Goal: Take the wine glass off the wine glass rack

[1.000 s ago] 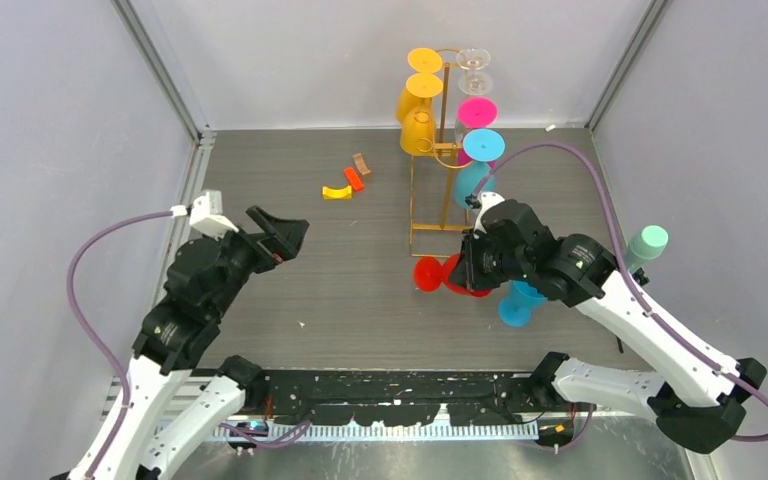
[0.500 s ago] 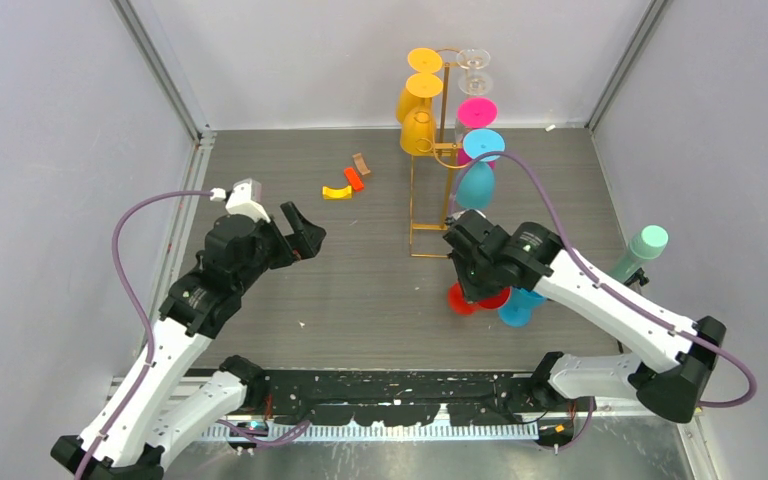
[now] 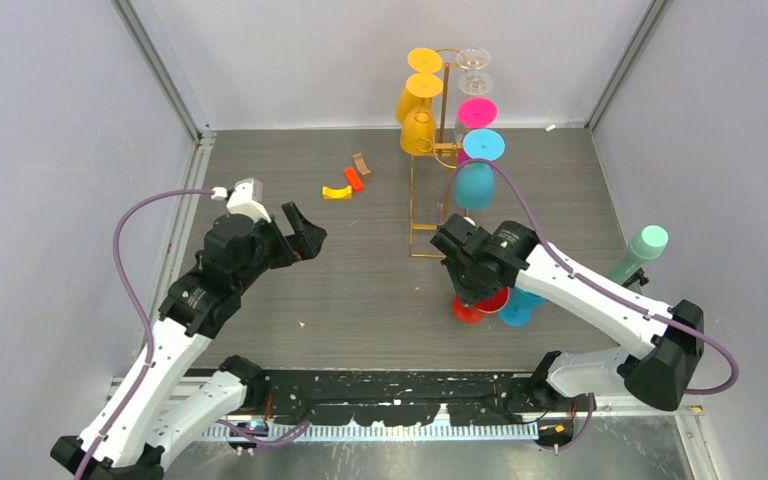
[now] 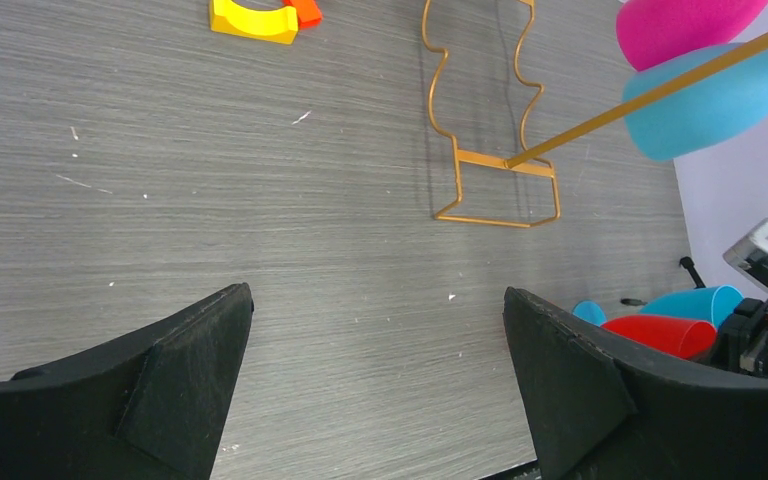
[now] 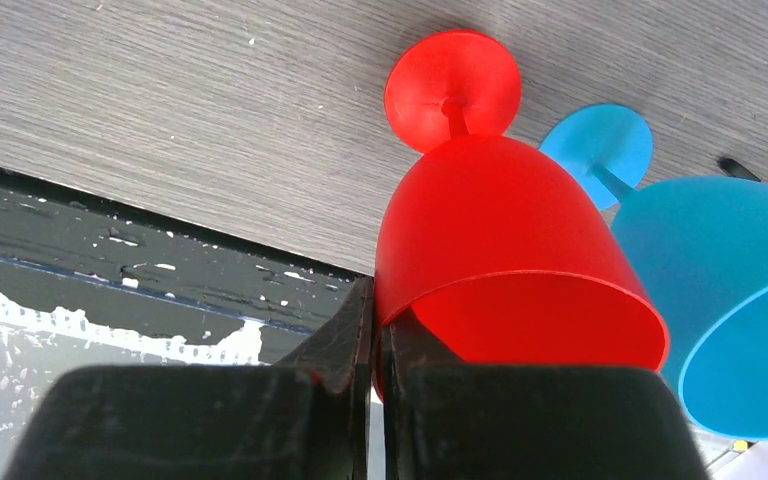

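Observation:
The gold wire wine glass rack (image 3: 444, 140) stands at the back centre, and its base shows in the left wrist view (image 4: 495, 185). Yellow (image 3: 418, 112), clear (image 3: 474, 68), pink (image 3: 477, 111) and blue (image 3: 474, 182) glasses hang on it. My right gripper (image 3: 468, 285) is shut on the rim of a red wine glass (image 3: 478, 304), off the rack and in front of it. In the right wrist view my gripper (image 5: 378, 335) pinches the red bowl's wall (image 5: 490, 230). The red glass's foot is at or just above the table. My left gripper (image 3: 302, 228) is open and empty, left of the rack.
A blue wine glass (image 3: 518, 306) stands on the table right beside the red one and also shows in the right wrist view (image 5: 730, 280). Small yellow, orange and brown pieces (image 3: 345, 184) lie at the back left. A mint-green cylinder (image 3: 640, 250) is near the right wall.
My right gripper carried the red glass nearer the front edge and turned it foot-down beside the blue glass. My left arm came down a little a second ago, then stayed still.

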Motion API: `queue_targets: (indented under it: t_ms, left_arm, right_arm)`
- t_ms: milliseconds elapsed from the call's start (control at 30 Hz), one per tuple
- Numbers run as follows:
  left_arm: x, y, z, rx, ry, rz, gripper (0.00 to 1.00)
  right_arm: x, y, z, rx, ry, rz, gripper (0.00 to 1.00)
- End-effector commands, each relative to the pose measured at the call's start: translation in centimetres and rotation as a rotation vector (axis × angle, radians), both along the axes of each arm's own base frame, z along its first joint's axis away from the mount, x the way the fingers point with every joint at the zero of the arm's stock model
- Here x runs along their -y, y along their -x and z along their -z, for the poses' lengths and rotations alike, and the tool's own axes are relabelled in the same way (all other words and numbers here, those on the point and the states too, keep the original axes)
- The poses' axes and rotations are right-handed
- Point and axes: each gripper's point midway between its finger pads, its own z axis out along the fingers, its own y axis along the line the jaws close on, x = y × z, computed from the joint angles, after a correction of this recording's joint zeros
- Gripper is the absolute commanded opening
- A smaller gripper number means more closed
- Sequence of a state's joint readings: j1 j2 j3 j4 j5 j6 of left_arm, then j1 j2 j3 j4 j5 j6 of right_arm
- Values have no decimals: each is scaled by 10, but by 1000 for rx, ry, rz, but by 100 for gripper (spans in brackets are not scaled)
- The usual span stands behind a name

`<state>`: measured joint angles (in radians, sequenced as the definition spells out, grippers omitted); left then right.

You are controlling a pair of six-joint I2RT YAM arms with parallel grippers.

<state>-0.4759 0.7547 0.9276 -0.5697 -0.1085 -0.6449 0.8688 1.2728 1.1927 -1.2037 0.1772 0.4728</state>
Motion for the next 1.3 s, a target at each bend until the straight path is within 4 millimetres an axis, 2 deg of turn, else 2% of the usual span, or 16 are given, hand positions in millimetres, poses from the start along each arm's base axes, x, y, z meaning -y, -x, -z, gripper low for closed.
queue_targets:
  t_ms: [0,67,200,300,400,533,667,800,900,1000,1033,1067,1167,1267]
  left_arm:
    - [5,3,-22,55,13,48,100]
    - [8,6,-26,58,19,73,100]
    - [8,8,-30,73,20,79,100]
    - [9,8,-32,76,20,81,100]
    - [8,7,-34,81,17,81,100]
    - [11,4,-36,89,14,91,100]
    - [16,1,-44,109,15,114,100]
    - [29,-9,-64,158,59,148,100]
    - [48,-26,-86,195,142,172,100]
    - [69,-50,-107,195,207,193,100]
    - [76,-64,-104,170,208,187,100]
    - [81,-75,-111,169,221,178,100]
    - [97,-110,-133,194,267,178,100]
    - [118,-141,-151,208,341,220,100]
  right_arm:
    - [-3,-1,5,-3,13,-12,6]
    - [-3,-2,7,-4,20,-9,6]
    - [-4,-2,9,-15,28,-15,14]
    - [-4,-4,9,-13,34,-16,25]
    - [-4,-7,0,12,24,-10,37]
    - [-6,-15,-20,81,-17,3,48]
    - [-7,-24,-47,170,-75,22,54]
    - [-8,-38,-87,318,-178,78,55]
    - [-19,-56,-131,463,-332,151,56]
    - [-25,-65,-168,552,-468,214,56]
    - [-27,-68,-178,578,-510,231,56]
    - [-30,-70,-187,598,-549,256,56]
    - [-33,-71,-199,616,-625,283,56]
    - [-43,-68,-200,588,-685,283,56]
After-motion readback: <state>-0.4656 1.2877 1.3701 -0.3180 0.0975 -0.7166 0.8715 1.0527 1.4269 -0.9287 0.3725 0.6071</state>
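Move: The red wine glass, still pinched at its bowl wall by the right fingers, has its middle about 8 cm below that hand, 3 cm to its right and 2 cm ahead; the dark blue glass stands some 10 cm farther right. The rack's near foot bar lies about 16 cm ahead and 4 cm left of the right hand. The nearer yellow glass hangs about 16 cm ahead, 21 cm right and 10 cm above the left hand. The red glass is eased down about 1 cm to the table and let go as the right fingers open to roughly half; then that hand rises quickly by some 17 cm and forward 6 cm, clear of the rim, its fingers swinging up towards forward-left. The left hand, still wide open, barely drifts at first, then sweeps forward, right and up, about 10 cm each way, towards the yellow glasses. ##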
